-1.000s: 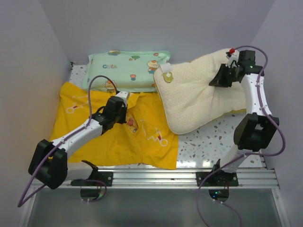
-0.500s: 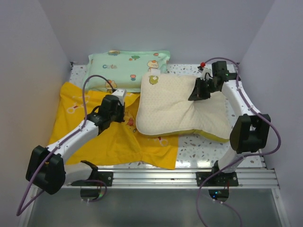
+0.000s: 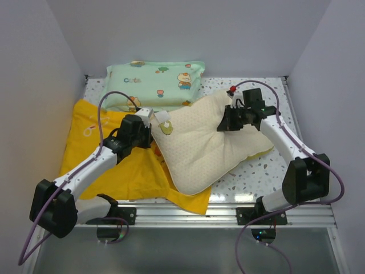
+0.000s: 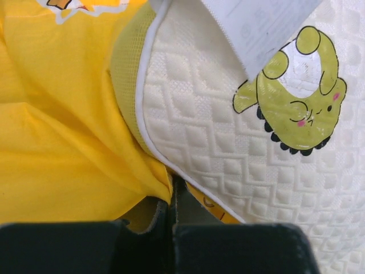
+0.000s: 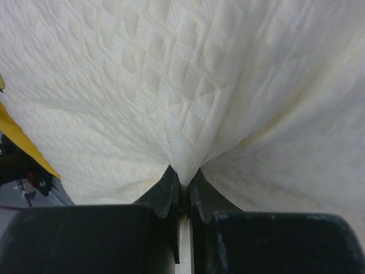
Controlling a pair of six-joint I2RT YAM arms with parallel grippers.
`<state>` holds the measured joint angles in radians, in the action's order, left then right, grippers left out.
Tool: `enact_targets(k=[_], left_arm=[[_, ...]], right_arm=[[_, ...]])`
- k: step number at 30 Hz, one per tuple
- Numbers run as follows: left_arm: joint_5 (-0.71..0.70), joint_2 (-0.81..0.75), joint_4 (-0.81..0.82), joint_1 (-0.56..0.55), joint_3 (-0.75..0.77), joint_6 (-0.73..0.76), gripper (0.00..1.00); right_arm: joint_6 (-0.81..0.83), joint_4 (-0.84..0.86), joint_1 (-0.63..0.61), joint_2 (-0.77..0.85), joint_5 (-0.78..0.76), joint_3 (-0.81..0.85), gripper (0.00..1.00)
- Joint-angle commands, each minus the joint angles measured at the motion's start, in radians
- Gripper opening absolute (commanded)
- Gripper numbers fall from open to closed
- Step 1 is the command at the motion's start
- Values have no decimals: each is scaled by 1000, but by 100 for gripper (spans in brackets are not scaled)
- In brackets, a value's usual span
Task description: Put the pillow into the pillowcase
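Observation:
The cream-white pillow [image 3: 202, 145] lies tilted across the middle, its patch corner [image 3: 165, 128] at the pillowcase mouth. My right gripper [image 3: 226, 124] is shut on a pinch of the pillow's fabric [image 5: 182, 160] near its middle. The yellow pillowcase [image 3: 108, 165] is spread on the left. My left gripper [image 3: 149, 127] is shut on the pillowcase's edge [image 4: 162, 188], right next to the pillow's yellow-banded corner [image 4: 137, 85]. The cartoon patch [image 4: 296, 108] and a white label [image 4: 256, 23] show in the upper right of the left wrist view.
A mint-green cartoon-print pillow [image 3: 154, 83] lies at the back against the wall. Grey walls close in the left, back and right. The speckled tabletop [image 3: 268, 165] shows to the right of the pillow. An aluminium rail [image 3: 228, 212] runs along the near edge.
My right gripper has dragged the pillow leftward and down, so that its patch corner now meets the pillowcase opening. The left gripper has barely moved and keeps its hold.

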<state>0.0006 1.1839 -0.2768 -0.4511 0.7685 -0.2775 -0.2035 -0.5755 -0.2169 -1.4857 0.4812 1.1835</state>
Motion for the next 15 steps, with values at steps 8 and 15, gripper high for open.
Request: enact_targets(k=[8,15], left_arm=[[2,-30,22,14,6,-26,0],[25,2,16,17,18,17,0]], right_arm=[[391,-270,13,29,13,242,0],[681,-575,22,-169,11,410,99]])
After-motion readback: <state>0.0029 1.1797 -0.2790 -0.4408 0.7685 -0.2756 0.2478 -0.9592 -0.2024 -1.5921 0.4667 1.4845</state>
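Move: The right hand still pinches the middle of the lifted pillow; the pillowcase mouth lies about 26 cm to its left, 7 cm back and some 7 cm lower. The pillow's middle is about 5 cm left, 5 cm back and 6 cm below; its white label, on the end nearest the case, 23 cm left and 4 cm ahead. The green cushion is 25 cm left, 17 cm ahead. From the left hand, the mouth is right at its fingers, 2 cm right and 3 cm below. Upward some 3.5 cm and about 2.5 cm to the right goes the right hand, away from the case mouth and still pinching the pillow as it starts; then its fingers spread wide, letting go, and it sinks about 1 cm over the pillow. Its wrist turns roughly 20 degrees counter-clockwise on the way. The left hand stays put, keeping the case's upper edge pinched up. ##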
